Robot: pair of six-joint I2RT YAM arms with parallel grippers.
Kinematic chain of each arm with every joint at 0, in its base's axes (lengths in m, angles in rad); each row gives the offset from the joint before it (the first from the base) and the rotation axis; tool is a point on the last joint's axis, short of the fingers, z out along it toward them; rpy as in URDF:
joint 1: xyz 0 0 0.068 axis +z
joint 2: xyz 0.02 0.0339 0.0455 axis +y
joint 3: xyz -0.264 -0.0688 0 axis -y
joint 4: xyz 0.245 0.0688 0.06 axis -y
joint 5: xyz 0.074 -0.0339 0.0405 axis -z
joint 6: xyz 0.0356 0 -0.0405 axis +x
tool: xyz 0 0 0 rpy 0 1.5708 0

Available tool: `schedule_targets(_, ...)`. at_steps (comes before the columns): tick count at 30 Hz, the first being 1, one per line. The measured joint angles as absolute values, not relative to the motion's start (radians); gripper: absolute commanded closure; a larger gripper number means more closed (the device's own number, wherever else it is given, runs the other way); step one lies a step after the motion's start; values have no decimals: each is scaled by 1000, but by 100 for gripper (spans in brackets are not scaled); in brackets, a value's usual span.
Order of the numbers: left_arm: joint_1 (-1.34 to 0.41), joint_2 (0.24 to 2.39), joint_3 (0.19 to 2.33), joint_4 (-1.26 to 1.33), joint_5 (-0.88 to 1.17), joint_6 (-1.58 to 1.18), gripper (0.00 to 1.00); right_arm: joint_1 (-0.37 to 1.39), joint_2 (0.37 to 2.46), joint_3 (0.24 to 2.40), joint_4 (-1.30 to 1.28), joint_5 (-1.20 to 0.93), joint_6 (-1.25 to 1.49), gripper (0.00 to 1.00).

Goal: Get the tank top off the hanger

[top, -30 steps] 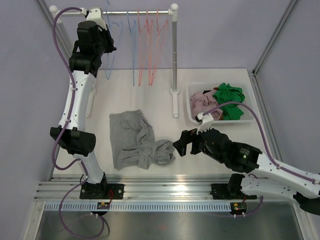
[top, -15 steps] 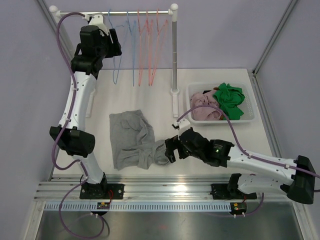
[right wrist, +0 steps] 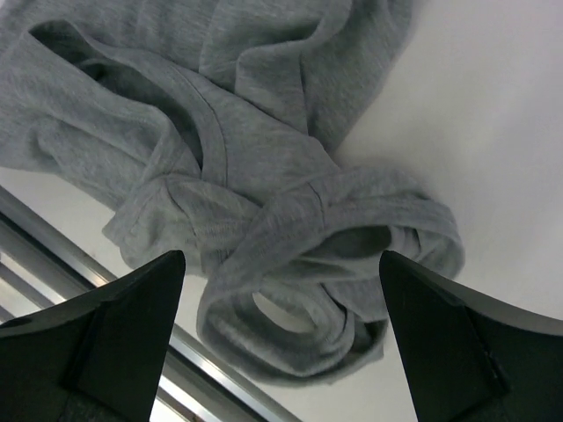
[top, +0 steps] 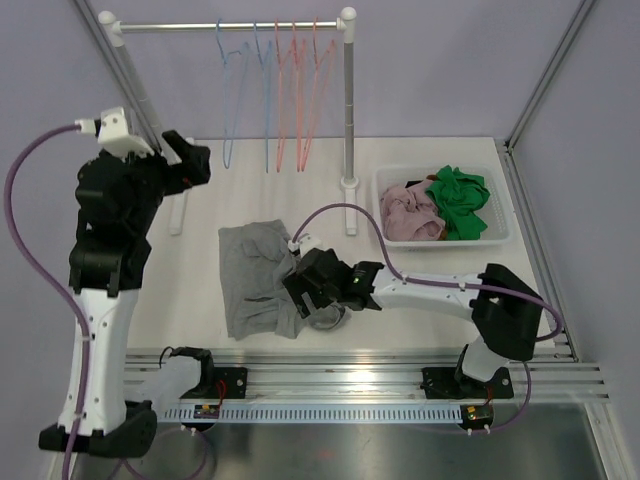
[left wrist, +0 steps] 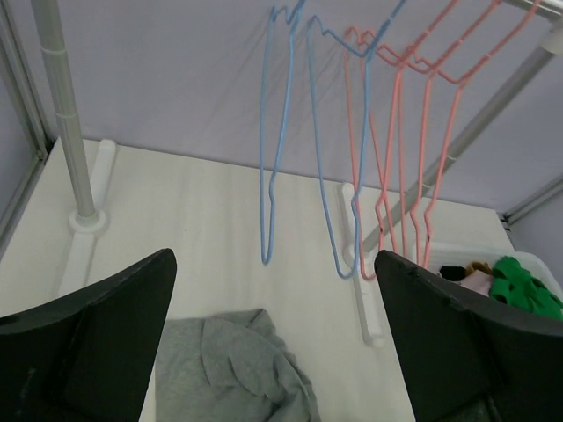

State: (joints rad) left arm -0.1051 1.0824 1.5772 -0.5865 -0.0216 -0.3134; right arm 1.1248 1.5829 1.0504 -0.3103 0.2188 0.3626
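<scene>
The grey tank top [top: 258,278] lies crumpled on the table, off the hangers. It also shows in the left wrist view [left wrist: 220,374] and fills the right wrist view [right wrist: 246,158]. Blue hangers [top: 228,105] [left wrist: 268,176] and pink hangers [top: 298,100] [left wrist: 396,167] hang bare on the rail. My left gripper [top: 195,162] [left wrist: 273,264] is open and empty, held in the air in front of the blue hangers. My right gripper [top: 300,290] [right wrist: 281,259] is open just above the bunched near-right end of the tank top, with nothing between its fingers.
The rack's right post [top: 348,100] and its foot [top: 350,210] stand between the tank top and a white bin [top: 383,182] of pink and green clothes. The left post [left wrist: 66,114] rises at the far left. A metal rail [top: 350,372] runs along the near edge.
My left gripper has opened, let go of the blue hanger at the rail and drawn back toward the near side. My right arm has reached left over the tank top.
</scene>
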Motion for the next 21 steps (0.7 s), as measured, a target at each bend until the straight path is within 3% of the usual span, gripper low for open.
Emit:
schedule_targets(7, -105, 717, 1126, -528, 59, -348, 1, 1125, 1812, 1212, -305, 178, 305, 0)
schedule_targets(12, -105, 615, 953, -533, 56, -309, 1, 1125, 1942, 1298, -308, 183, 279, 1)
schedule_targets(14, -105, 601, 930, -544, 49, -286, 1, 1125, 1991, 1319, -305, 179, 278, 6)
schedule_targets(15, -105, 593, 921, -544, 46, -276, 1, 1125, 2002, 1331, -299, 174, 275, 15)
schedule_targets(16, -105, 583, 914, -544, 41, -264, 1, 1125, 2003, 1334, -291, 169, 273, 39)
schedule_targets(18, -106, 561, 895, -544, 18, -246, 1, 1125, 2003, 1332, -281, 161, 273, 60)
schedule_targets(21, -106, 527, 871, -546, -29, -234, 1, 1125, 1989, 1312, -251, 155, 281, 100)
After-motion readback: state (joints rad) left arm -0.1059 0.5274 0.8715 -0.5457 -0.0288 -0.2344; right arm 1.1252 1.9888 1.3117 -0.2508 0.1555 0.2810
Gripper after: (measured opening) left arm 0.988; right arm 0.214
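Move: The tank top lies flat on the table. The bunched folds that the right fingers go for are about 7 cm left, 2 cm ahead and 8 cm below that hand, and the tank top's middle is about 13 cm left and 5 cm ahead. The rack's right foot stands roughly 26 cm ahead and 8 cm right. From the raised left hand, the tank top's middle is about 11 cm right, 8 cm back and 43 cm down. Contact comes late: the right hand's open fingers sink into the tank top's bunched folds, then close and pinch the cloth, after travelling about 7 cm left and 7 cm down with a slight reach forward. Meanwhile the empty left hand, fingers wide open, drops some 16 cm and draws back about 9 cm, away from the hangers. ##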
